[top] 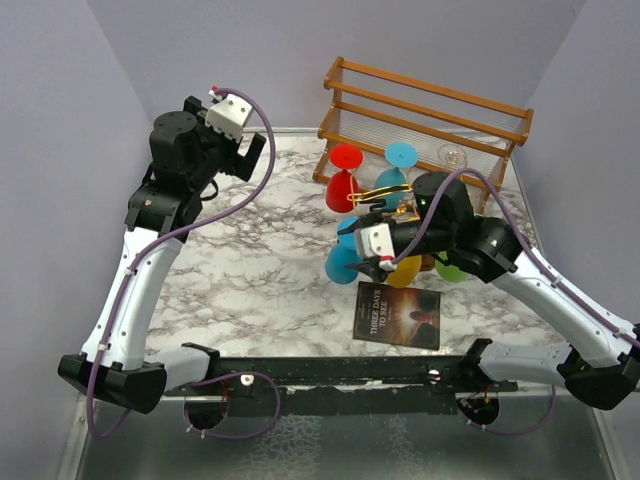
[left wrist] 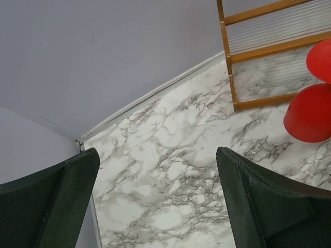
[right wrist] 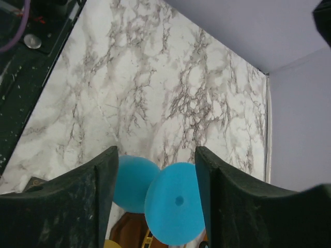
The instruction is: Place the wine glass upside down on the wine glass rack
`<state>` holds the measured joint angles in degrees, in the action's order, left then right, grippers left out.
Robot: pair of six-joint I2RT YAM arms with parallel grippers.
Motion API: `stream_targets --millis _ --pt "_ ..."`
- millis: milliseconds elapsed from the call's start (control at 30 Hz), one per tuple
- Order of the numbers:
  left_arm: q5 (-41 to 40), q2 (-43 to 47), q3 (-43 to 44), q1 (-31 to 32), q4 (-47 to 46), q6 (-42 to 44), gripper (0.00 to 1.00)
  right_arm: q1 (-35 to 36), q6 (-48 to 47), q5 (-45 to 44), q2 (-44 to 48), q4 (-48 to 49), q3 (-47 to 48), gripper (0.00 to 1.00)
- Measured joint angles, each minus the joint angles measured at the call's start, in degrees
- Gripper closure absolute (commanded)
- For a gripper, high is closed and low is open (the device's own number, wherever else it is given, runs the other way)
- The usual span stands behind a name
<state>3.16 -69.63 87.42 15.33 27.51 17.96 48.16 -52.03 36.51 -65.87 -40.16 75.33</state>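
Note:
The wine glass rack (top: 380, 197), gold wire loops on a dark brown base (right wrist: 129, 230), stands right of centre and carries several coloured glasses. A blue wine glass (top: 342, 262) hangs at its near left side. In the right wrist view its round foot (right wrist: 175, 209) and bowl (right wrist: 133, 181) lie between my fingers. My right gripper (top: 362, 258) is open around that foot (right wrist: 155, 165). The right finger (right wrist: 217, 191) is at the foot's edge and the left finger (right wrist: 98, 196) stands apart from it. My left gripper (top: 250, 155) is open and empty, raised at the far left (left wrist: 158, 155).
A red glass (top: 343, 178), a second blue one (top: 402, 155), a yellow one (top: 404, 270) and a green one (top: 450, 270) are on the rack. An orange-brown slatted shelf (top: 430, 110) stands behind. A dark book (top: 397, 315) lies in front.

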Motion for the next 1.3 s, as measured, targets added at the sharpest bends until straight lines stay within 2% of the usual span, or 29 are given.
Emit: stream_targets --millis 67,133,167,367,533,733,933,1300 --pt "0.0 0.6 -1.2 0.0 -0.5 -0.3 0.01 -1.4 2.3 1.9 0.0 -0.1 1.6 0.28" --pt "-0.1 1.5 -2.9 0.0 -1.1 -1.0 0.01 -4.2 5.7 3.4 0.4 0.3 3.3 0.02" --pt "-0.2 1.9 -3.7 0.0 -1.3 -1.4 0.01 -5.9 7.6 4.0 0.8 0.7 3.8 0.0" --pt "-1.8 5.1 -9.0 0.0 -3.9 -3.4 0.01 -19.1 22.4 2.5 4.7 7.3 4.4 0.0" --pt "-3.8 8.7 -14.0 0.0 -7.5 -5.5 0.01 -30.2 34.4 -10.7 5.5 13.8 4.4 0.0" --pt "-9.2 12.5 -18.4 -0.2 -11.5 -9.1 0.01 -37.8 41.3 -24.5 6.1 18.1 3.7 0.0" --pt "-13.1 16.4 -18.7 -0.7 -11.6 -10.4 0.01 -39.8 41.4 -33.2 10.9 20.9 -0.1 0.0" --pt "-13.0 22.5 -20.0 -2.7 -9.3 -10.4 0.01 -41.4 36.2 -40.8 20.1 20.7 -5.9 0.0"
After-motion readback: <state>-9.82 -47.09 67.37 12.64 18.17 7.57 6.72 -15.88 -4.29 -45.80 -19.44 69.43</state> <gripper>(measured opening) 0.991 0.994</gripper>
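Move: The blue glass just hung is still astride of the right hand's half-open fingers: its middle lies about 1 cm ahead, level sideways and some 6 cm below. The yellow glass hangs about 13 cm to its right, and the red one some 18 cm ahead and 1 cm left, both at much the same height as the blue one. From the left hand the blue glass lies about 19 cm back, 21 cm right and 16 cm lower. The right hand opens its fingers from about half to fully wide and comes free of the hung blue glass, first upward, then out over the rack to the right, ending about 29 cm right, 12 cm up and 12 cm farther forward, swinging clockwise until it points forward. The empty, open left hand draws back and left about 7 cm each, dipping on the way. ##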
